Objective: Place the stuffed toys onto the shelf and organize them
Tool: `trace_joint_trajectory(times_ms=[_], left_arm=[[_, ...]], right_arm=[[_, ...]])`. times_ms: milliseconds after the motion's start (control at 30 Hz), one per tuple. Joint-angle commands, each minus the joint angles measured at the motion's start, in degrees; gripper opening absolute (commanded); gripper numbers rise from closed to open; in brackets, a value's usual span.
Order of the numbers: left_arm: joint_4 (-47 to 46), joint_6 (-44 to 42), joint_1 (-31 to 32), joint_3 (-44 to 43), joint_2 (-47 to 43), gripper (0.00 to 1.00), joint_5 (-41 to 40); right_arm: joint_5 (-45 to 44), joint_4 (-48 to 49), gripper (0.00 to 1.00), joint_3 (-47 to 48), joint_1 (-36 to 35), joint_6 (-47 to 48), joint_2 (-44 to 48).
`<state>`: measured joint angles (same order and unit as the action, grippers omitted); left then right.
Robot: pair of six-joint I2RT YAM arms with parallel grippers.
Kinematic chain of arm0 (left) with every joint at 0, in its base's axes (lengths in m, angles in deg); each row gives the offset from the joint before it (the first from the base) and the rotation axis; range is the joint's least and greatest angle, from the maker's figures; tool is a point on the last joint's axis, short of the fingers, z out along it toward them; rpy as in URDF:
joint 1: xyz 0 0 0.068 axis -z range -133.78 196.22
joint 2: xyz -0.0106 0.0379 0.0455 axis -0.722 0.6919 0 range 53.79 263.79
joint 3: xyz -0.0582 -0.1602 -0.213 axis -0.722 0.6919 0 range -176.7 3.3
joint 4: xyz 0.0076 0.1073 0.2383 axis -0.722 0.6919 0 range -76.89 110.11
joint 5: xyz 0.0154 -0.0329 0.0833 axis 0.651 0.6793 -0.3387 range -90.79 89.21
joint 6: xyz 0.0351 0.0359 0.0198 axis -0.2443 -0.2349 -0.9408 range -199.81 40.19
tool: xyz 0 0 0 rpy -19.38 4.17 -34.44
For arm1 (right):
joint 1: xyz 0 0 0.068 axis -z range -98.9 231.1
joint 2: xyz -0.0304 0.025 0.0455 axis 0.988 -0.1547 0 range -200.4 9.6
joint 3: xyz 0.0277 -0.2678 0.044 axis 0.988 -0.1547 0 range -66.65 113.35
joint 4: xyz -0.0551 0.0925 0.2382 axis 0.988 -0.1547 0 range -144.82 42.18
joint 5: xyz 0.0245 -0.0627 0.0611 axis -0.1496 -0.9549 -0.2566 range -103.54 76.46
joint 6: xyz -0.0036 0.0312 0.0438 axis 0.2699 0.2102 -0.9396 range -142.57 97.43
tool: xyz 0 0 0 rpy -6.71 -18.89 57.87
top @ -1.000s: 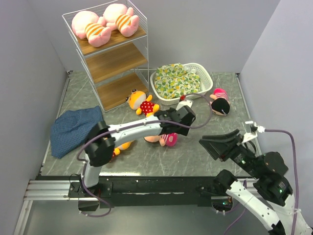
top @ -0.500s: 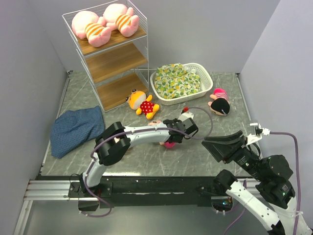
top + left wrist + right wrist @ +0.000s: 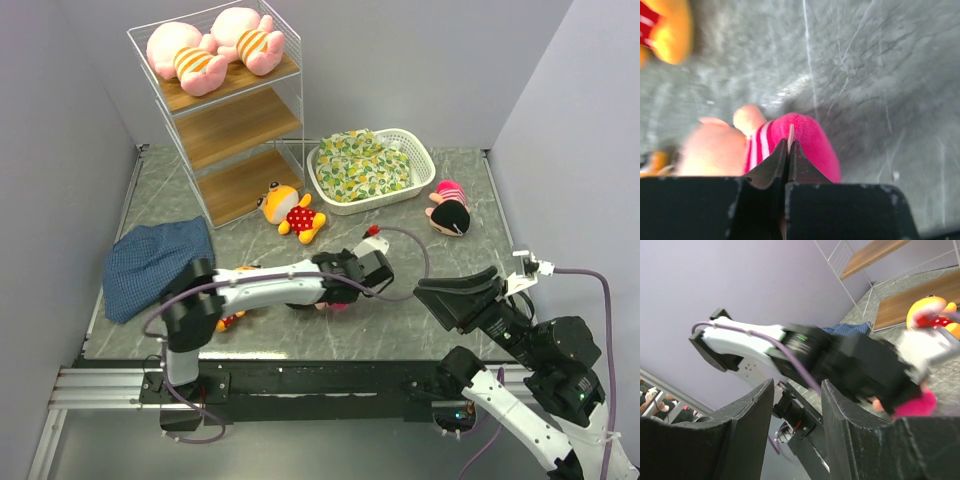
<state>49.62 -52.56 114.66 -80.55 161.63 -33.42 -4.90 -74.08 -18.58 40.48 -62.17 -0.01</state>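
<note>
My left gripper (image 3: 330,298) is low over the table's middle, shut on a thin pale tag of a pink doll (image 3: 815,145); in the left wrist view its tips (image 3: 788,144) meet with the sliver between them. Only a bit of that doll (image 3: 340,304) shows from above. Two pink pigs (image 3: 190,55) (image 3: 250,38) lie on the shelf's (image 3: 240,125) top board. One orange animal (image 3: 288,212) lies by the shelf's foot, another (image 3: 232,318) under the left arm. A second doll (image 3: 450,212) lies at the right. My right gripper (image 3: 455,295) hovers open and empty (image 3: 797,410).
A white lattice basket (image 3: 425,165) holding a yellow-green cloth stands behind the toys. A blue cloth (image 3: 155,265) lies at the left front. The shelf's two lower boards (image 3: 250,185) are bare. Walls close in on both sides.
My left gripper has closed from open to shut at the doll and shifted toward the near edge. The right arm has barely moved.
</note>
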Motion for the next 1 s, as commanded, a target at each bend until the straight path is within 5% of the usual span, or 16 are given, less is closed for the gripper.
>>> trace_joint_trajectory(times_ms=[0,300,533,767,967], left_arm=[[-0.7,-9.4,0.2,-1.0,-12.3,0.01,0.1],[-2.0,-36.2,-1.8,-11.1,-20.3,0.01,1.3],[-16.0,-60.1,-9.8,-6.9,-27.3,0.01,20.3],[-24.3,-76.4,-21.4,-3.9,-29.2,0.01,32.1],[-25.6,-78.7,-30.4,-6.7,-25.7,0.01,40.3]], right_arm=[[-1.3,0.1,0.5,2.5,-0.2,-0.4,1.3],[-2.1,-0.7,0.51,2.1,-0.2,-0.6,1.9],[-2.4,-0.7,0.53,2.3,-0.2,-0.1,1.5],[-2.9,-0.1,0.79,1.3,-0.2,0.0,0.3],[-3.9,0.2,1.0,2.2,-0.2,0.9,-2.2]])
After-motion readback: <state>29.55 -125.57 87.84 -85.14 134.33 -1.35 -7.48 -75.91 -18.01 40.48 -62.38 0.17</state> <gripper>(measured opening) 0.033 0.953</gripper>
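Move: The pink-hatted doll is already in the left fingers, held by the hat just above the table. The shelf's middle board lies about 33 cm ahead of that hand, 28 cm to its left and some 16 cm higher. On the table, the far orange toy lies roughly 23 cm ahead and 14 cm left, and the white basket 36 cm ahead and 7 cm right. From the right hand, the middle board is about 47 cm ahead, 39 cm left and 11 cm lower. The doll, still pinched by its hat, goes up with the left hand, at first almost straight, then also forward and somewhat left towards the shelf's middle board, rising about 30 cm in all. On the way the wrist tips the fingers up to nearly level and swings them clockwise, some 40 degrees. The empty right hand keeps its place and opens from half to nearly wide. ##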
